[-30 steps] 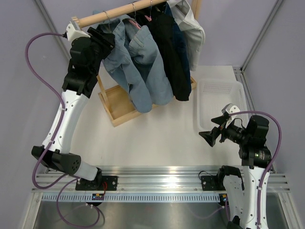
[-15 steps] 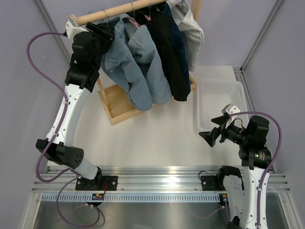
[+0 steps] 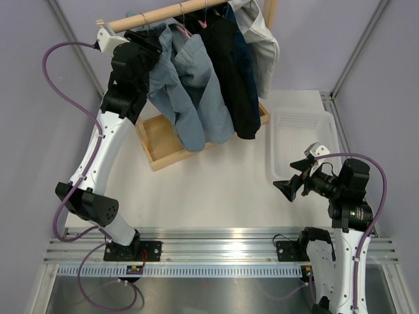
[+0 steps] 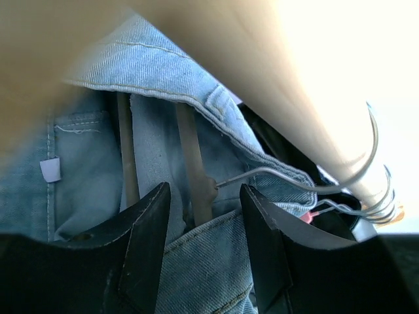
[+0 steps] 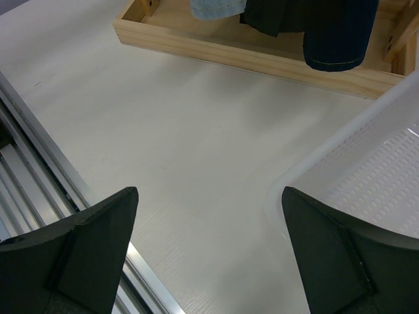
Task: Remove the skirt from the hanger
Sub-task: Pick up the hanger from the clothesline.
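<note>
The light-blue denim skirt [image 3: 165, 77] hangs at the left end of the wooden rod [image 3: 163, 16]. Up at its top edge, just under the rod, is my left gripper [image 3: 145, 47]. In the left wrist view the skirt's waistband [image 4: 203, 261] fills the gap between the half-closed fingers [image 4: 147, 242] of my left gripper [image 4: 204, 196]. Just beyond them are the hanger's brown bar [image 4: 193, 170] and its wire hook [image 4: 294, 173]. My right gripper [image 3: 288, 190] hovers open and empty well above the table at the right, seen wide apart [image 5: 209, 193] from its own wrist.
More denim, black and white garments [image 3: 229, 72] hang to the right on other hangers. The rack's wooden base tray [image 3: 160, 140] lies beneath. A white perforated basket [image 3: 301, 131] sits at the right, its rim [image 5: 327, 157] just ahead of the right gripper.
The left arm has moved slightly toward the rod, and the skirt's top has stayed about where it was. The right arm has not moved.
</note>
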Controlling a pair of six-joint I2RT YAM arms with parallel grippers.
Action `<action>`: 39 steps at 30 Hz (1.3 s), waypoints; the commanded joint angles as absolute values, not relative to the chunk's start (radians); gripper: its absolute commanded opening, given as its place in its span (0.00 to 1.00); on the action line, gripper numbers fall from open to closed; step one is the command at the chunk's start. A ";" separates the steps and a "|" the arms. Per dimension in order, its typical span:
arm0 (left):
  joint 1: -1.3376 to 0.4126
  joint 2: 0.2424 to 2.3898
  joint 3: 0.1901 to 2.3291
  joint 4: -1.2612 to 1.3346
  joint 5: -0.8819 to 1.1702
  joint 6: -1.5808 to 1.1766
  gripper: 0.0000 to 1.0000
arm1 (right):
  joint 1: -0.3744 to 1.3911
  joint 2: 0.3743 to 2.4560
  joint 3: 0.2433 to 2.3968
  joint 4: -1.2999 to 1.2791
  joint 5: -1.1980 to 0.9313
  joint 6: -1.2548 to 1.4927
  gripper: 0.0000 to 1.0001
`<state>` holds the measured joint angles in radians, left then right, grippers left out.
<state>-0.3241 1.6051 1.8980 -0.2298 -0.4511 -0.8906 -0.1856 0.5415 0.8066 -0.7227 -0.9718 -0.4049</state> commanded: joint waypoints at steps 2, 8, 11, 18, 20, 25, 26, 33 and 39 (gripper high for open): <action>-0.377 1.640 1.924 -0.129 -0.571 -0.735 0.50 | -0.184 0.534 0.811 -0.707 -0.997 -0.419 0.99; -0.413 1.644 1.853 -0.012 -0.673 -0.600 0.49 | -0.184 0.531 0.811 -0.710 -0.999 -0.419 1.00; -0.417 1.651 1.832 0.049 -0.706 -0.537 0.48 | -0.184 0.531 0.813 -0.712 -1.000 -0.419 1.00; -0.417 1.680 1.839 0.130 -0.703 -0.425 0.23 | -0.184 0.535 0.813 -0.712 -1.002 -0.419 0.99; -0.417 1.686 1.842 0.135 -0.683 -0.423 0.13 | -0.184 0.535 0.813 -0.712 -1.000 -0.420 0.99; -0.417 1.678 1.848 0.160 -0.598 -0.420 0.00 | -0.184 0.534 0.815 -0.715 -0.996 -0.422 0.99; -0.417 1.677 1.861 0.163 -0.585 -0.414 0.00 | -0.184 0.534 0.815 -0.716 -0.994 -0.420 0.99; -0.417 1.603 1.872 0.196 -0.465 -0.315 0.00 | -0.184 0.532 0.816 -0.719 -0.996 -0.425 0.99; -0.417 1.507 1.770 0.227 -0.423 -0.265 0.00 | -0.184 0.534 0.816 -0.718 -0.997 -0.423 0.99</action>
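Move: The neck of the skirt's brown hanger lies about 3 cm ahead of the left hand's half-open fingers, 1 cm to their right and level with them. Above it runs the wooden rail, about 7 cm above the hand and 2 cm ahead; the next hanger's pink neck is some 7 cm to the right and 4 cm ahead, about level. From the idle right hand the brown hanger is about 32 cm ahead, 38 cm left and 24 cm higher. Rolling steadily so that its left side rises, some 30 degrees in all, the left hand dips slightly to the right and partly returns while easing about 2 cm forward under the rail, then closes its half-open fingers until they pinch the brown hanger at its neck together with a fold of the skirt's near waistband. With that grip kept, it shifts about 1.5 cm to the right, rises a little and finally draws back some 1 cm, the fingers tipping slightly upward. ##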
